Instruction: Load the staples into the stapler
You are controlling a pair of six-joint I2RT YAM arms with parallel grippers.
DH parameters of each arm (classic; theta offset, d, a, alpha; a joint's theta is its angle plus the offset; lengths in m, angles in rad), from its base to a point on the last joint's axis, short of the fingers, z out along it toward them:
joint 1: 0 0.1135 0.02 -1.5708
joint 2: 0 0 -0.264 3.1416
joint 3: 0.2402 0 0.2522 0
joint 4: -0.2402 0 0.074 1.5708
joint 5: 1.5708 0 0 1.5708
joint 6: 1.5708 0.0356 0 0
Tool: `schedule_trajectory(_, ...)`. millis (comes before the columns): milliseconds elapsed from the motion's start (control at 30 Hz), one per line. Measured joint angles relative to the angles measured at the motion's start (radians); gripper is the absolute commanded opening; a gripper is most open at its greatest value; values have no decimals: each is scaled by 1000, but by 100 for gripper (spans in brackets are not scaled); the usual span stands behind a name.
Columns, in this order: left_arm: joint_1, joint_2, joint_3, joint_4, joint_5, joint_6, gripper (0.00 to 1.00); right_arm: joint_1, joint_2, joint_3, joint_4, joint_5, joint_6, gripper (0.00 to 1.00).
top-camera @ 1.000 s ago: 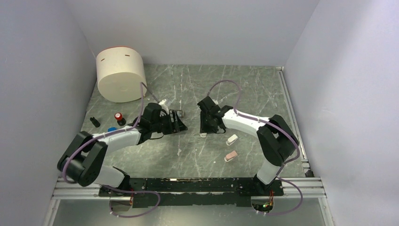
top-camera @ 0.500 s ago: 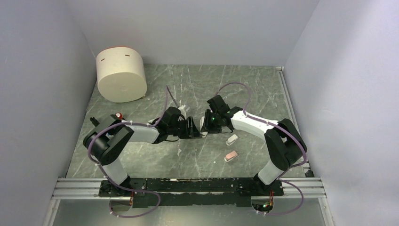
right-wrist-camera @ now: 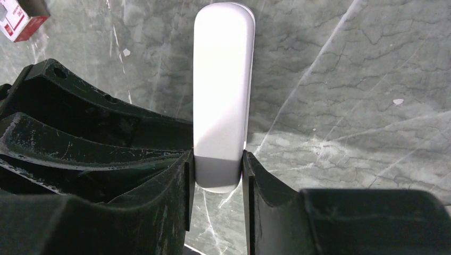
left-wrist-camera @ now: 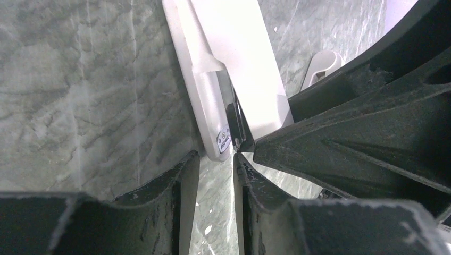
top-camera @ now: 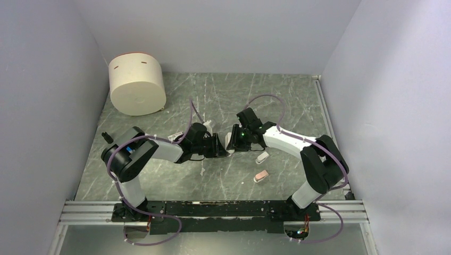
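My right gripper (right-wrist-camera: 218, 169) is shut on one end of the slim white stapler (right-wrist-camera: 222, 90), which sticks out away from the jaws over the table. In the left wrist view the stapler (left-wrist-camera: 234, 58) runs up from the mouth of my left gripper (left-wrist-camera: 215, 162). Its rounded end, with a dark metal part beside it, sits right at the fingertips (left-wrist-camera: 187, 171). The jaws stand narrowly apart, with table showing between them. From above, the two grippers meet tip to tip at the stapler (top-camera: 230, 140). The red-and-white staples box (right-wrist-camera: 20, 18) lies beyond. The staple block itself is not visible.
A short white stubby piece (top-camera: 262, 157) and a pink stubby piece (top-camera: 260, 176) lie right of the grippers. A large cream cylinder (top-camera: 136, 85) stands at the back left. A small dark item (top-camera: 107, 137) sits by the left wall.
My left arm has swung right to meet the right gripper, and its jaws have narrowed. The right gripper shifted slightly with the stapler, then held still.
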Motion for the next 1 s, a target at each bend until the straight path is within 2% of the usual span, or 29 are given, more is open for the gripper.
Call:
schedule_trajectory(167,-3,0,-3,15,-31,-8,28,-7,-14,-4,2,-1,3,10)
schedule_trajectory(467,-5,5,-38,95,-32,-46,22,-12,-22,-4,-6,-29,-1,11)
schedule_trajectory(633,-5,7,-55,129,-29,-66,5,-13,-20,-4,-15,-52,-9,11)
schedule_trajectory(1000,-6,25,-53,128,-33,-64,5,-16,-20,47,-101,-34,-45,16)
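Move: The tip of the stapler's base is already between the left hand's parted fingers, about 1 cm to the right and 1 cm lower. From the right hand, still gripping the stapler's white top near the nose, that tip is roughly 3 cm below, 1 cm back and 1 cm left. The staple box lies about 6 cm ahead and 18 cm left of the left hand; the small white piece sits some 12 cm right of that hand and 2 cm back. The left fingers close from about a third open to nearly shut, pinching the tip of the stapler's base; the hand holds its spot, rolls slightly, then sinks about half a centimetre at the end. Against that, the right hand keeps its grip on the top, drawing it up and a little back, then lifting again, about 1 cm up in all. ##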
